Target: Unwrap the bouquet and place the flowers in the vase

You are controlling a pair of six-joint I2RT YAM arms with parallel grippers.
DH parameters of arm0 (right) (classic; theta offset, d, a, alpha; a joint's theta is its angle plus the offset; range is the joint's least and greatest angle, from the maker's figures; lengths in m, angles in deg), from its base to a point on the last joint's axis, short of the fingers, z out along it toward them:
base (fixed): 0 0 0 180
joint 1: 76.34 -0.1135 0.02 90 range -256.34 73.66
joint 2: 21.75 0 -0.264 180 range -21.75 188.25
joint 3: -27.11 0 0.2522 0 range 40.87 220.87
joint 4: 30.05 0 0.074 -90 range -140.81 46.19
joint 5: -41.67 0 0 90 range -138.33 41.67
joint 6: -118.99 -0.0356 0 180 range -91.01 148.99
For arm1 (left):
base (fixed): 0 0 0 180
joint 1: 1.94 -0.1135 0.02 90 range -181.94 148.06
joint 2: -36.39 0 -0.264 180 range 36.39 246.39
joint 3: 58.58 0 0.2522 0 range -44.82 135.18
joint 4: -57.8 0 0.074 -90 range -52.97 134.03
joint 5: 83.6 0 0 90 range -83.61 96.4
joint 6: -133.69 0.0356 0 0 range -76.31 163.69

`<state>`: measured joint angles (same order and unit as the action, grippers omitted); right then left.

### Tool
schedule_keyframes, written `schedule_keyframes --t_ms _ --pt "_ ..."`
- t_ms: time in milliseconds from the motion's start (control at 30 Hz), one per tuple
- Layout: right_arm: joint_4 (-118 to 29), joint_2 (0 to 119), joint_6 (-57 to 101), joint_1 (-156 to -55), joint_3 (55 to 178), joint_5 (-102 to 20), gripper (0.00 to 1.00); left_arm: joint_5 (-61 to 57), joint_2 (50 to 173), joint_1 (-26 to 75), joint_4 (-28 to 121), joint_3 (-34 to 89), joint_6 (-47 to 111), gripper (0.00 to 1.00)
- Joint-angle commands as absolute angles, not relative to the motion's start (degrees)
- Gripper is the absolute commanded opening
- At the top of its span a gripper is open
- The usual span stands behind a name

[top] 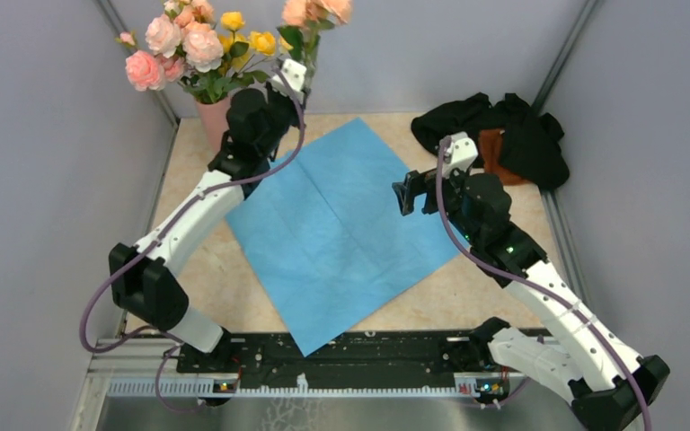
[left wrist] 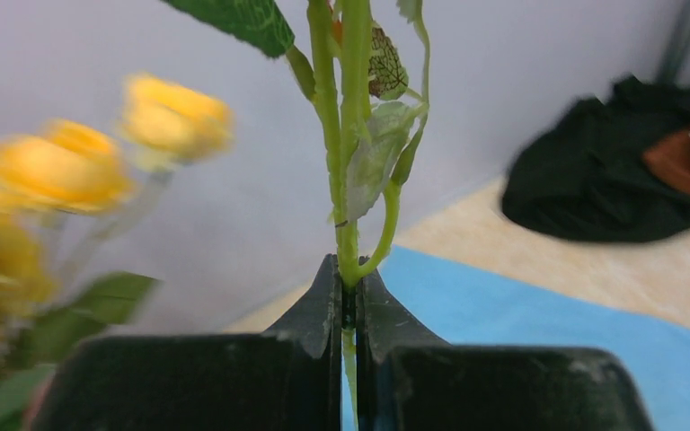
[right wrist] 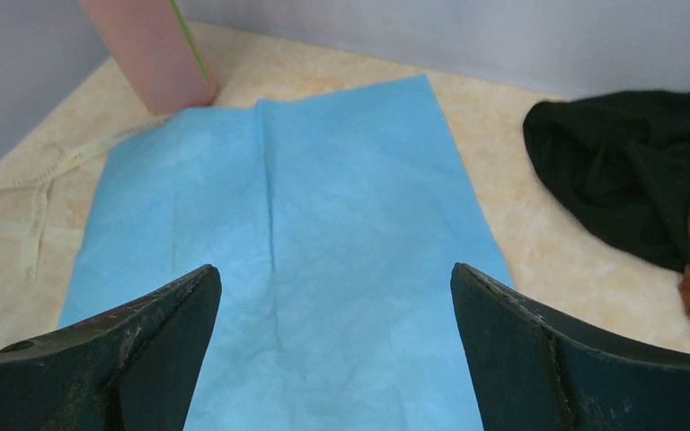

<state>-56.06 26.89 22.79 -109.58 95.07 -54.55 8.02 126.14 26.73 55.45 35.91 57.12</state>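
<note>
The bouquet is undone: its blue wrapping paper [top: 341, 224] lies flat on the table. The salmon-pink vase [top: 214, 121] stands at the back left, and pink and yellow flowers [top: 189, 49] rise out of it. My left gripper [top: 304, 83] is up beside them, to the right of the vase. It is shut on a green stem [left wrist: 346, 135] with leaves and peach blooms [top: 319, 11] at its top. In the left wrist view the left gripper [left wrist: 349, 274] pinches that stem between its tips. My right gripper [right wrist: 335, 278] hangs wide open over the blue paper [right wrist: 323, 197], holding nothing.
A black and brown cloth heap [top: 503, 135] lies at the back right. A cream ribbon [right wrist: 36, 189] lies on the table left of the paper, near the vase [right wrist: 157, 49]. Grey walls close in the left, back and right sides.
</note>
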Motion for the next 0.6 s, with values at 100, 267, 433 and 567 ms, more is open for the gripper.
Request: schedule_keyframes --t_ms 100,267,433,567 --pt "-50.96 29.78 19.78 -109.54 92.65 -51.43 0.98 15.79 120.49 19.33 55.34 43.07 66.16 0.0" --pt "-50.63 30.54 19.58 -109.52 92.25 -51.01 0.98 17.27 119.21 12.75 59.68 42.8 64.07 0.0" --pt "-51.06 31.0 19.64 -109.54 92.45 -51.03 0.98 17.58 118.88 7.4 64.68 40.36 61.31 0.0" --pt "-51.54 31.02 19.76 -109.54 92.66 -50.91 0.98 16.54 120.91 4.63 64.45 42.07 60.24 0.0"
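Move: The vase the left hand's peach roses are bound for stands about 20 cm to that hand's left and roughly 2 cm farther out, its middle some 21 cm lower. Its yellow blooms fan out about 9 cm left, 5 cm ahead and 5 cm above; its pink roses are 19 cm left, 3 cm ahead and 6 cm up. The blue paper's middle lies 17 cm back, 4 cm right, 36 cm below. From the right hand, the vase is some 41 cm left, 20 cm ahead, 17 cm below. Still pinching the peach-rose stems, the left hand swings about 21 cm left towards the vase, climbing nearly 12 cm early on and then running almost level, while it turns some 30 degrees counter-clockwise until the fingers point straight ahead and tips them up about 15 degrees. The empty right hand, fingers staying wide open, sinks about 4 cm over the blue paper, drifts a little left, then waits. ##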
